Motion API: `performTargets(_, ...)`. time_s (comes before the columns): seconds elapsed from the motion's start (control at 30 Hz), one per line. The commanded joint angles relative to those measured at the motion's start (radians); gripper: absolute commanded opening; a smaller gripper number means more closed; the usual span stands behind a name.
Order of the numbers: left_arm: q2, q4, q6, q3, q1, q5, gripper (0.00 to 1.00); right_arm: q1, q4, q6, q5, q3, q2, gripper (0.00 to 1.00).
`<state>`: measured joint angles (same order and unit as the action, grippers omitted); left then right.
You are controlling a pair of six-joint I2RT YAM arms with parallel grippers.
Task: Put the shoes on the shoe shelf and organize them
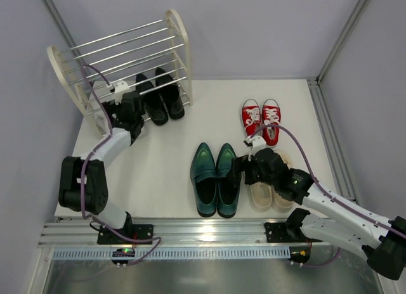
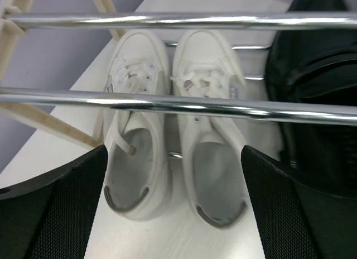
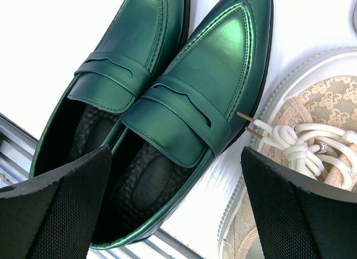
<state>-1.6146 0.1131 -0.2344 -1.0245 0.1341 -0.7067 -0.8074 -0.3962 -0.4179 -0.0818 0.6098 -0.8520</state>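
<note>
The shoe shelf (image 1: 120, 53) stands at the back left. Black dress shoes (image 1: 162, 94) sit on its lowest tier at the right. White sneakers (image 2: 173, 125) sit beside them at the left, under the silver rods (image 2: 184, 105). My left gripper (image 1: 125, 107) is open and empty just behind the white sneakers' heels. Green loafers (image 1: 216, 180) lie mid-table, also in the right wrist view (image 3: 167, 97). My right gripper (image 1: 240, 169) is open, hovering over the right loafer's middle and the beige sneakers (image 1: 269, 192). Red sneakers (image 1: 261, 120) lie behind them.
The table's right edge has a metal rail (image 1: 333, 142). A metal rail with the arm bases (image 1: 190, 234) runs along the near edge. Purple walls enclose the table. The shelf's upper tiers hold only bare rods.
</note>
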Motion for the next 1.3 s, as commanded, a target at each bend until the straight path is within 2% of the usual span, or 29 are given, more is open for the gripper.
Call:
performTargets(0.0,0.145,-0.085,-0.094,-0.034,0.088,-0.062,1.00,0.005,0.036,-0.001,-0.002,-0.004,0.031,0.97)
performTargets(0.13,0.229,-0.263,-0.235,-0.045,0.174,-0.022,1.00,0.005,0.014,-0.019,-0.045,0.001,0.053,0.97)
performTargets(0.17,0.246,-0.298,-0.279,-0.043,0.192,0.049,0.99,0.005,0.004,-0.036,-0.074,0.004,0.053,0.97)
performTargets(0.23,0.292,-0.369,-0.295,-0.031,0.284,0.123,0.96,0.007,-0.044,-0.062,-0.125,0.018,0.059,0.97)
performTargets(0.27,0.304,-0.384,-0.312,-0.010,0.323,0.162,0.95,0.007,-0.090,-0.106,-0.198,0.024,0.060,0.97)
performTargets(0.3,0.315,-0.413,-0.319,0.001,0.410,0.183,0.95,0.008,-0.110,-0.125,-0.238,0.024,0.065,0.97)
performTargets(0.33,0.327,-0.430,-0.338,0.010,0.448,0.200,0.94,0.010,-0.128,-0.146,-0.275,0.025,0.079,0.97)
performTargets(0.4,0.325,-0.467,-0.414,0.033,0.531,0.262,0.91,0.017,-0.199,-0.237,-0.399,0.033,0.090,0.97)
performTargets(0.47,0.312,-0.491,-0.494,0.059,0.659,0.311,0.87,0.034,-0.278,-0.321,-0.462,0.059,0.099,0.97)
performTargets(0.57,0.256,-0.495,-0.620,0.081,0.820,0.312,0.80,0.057,-0.329,-0.377,-0.518,0.076,0.106,0.97)
performTargets(0.67,0.161,-0.576,-0.695,0.009,0.929,0.270,0.79,0.066,-0.351,-0.412,-0.527,0.082,0.116,0.98)
performTargets(0.83,0.072,-0.628,-0.779,-0.089,1.042,0.236,0.78,0.065,-0.375,-0.426,-0.539,0.079,0.149,0.97)
performTargets(1.07,0.039,-0.696,-0.905,-0.112,1.160,0.176,0.77,0.065,-0.411,-0.387,-0.559,0.090,0.165,0.97)
performTargets(1.27,-0.030,-0.751,-0.914,-0.197,1.257,0.153,0.77,0.065,-0.397,-0.381,-0.547,0.070,0.176,0.97)
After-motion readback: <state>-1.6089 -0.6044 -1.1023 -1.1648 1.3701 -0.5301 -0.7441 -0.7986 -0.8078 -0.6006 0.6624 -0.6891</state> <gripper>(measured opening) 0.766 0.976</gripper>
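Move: The green shoes lie about 38 cm to the left hand's right, 27 cm back and 13 cm below; the white shoes sit almost beneath it, 2 cm back and 11 below, the black shoes 17 cm right and 4 ahead. From the right hand the beige shoes are some 13 cm right, 5 back and 10 below, the green shoes 8 cm left, 4 back, the red shoes 10 cm right, 18 ahead. Left hand swings 40 cm right, 30 back, over the green shoes; right hand clears off 12 cm right. ##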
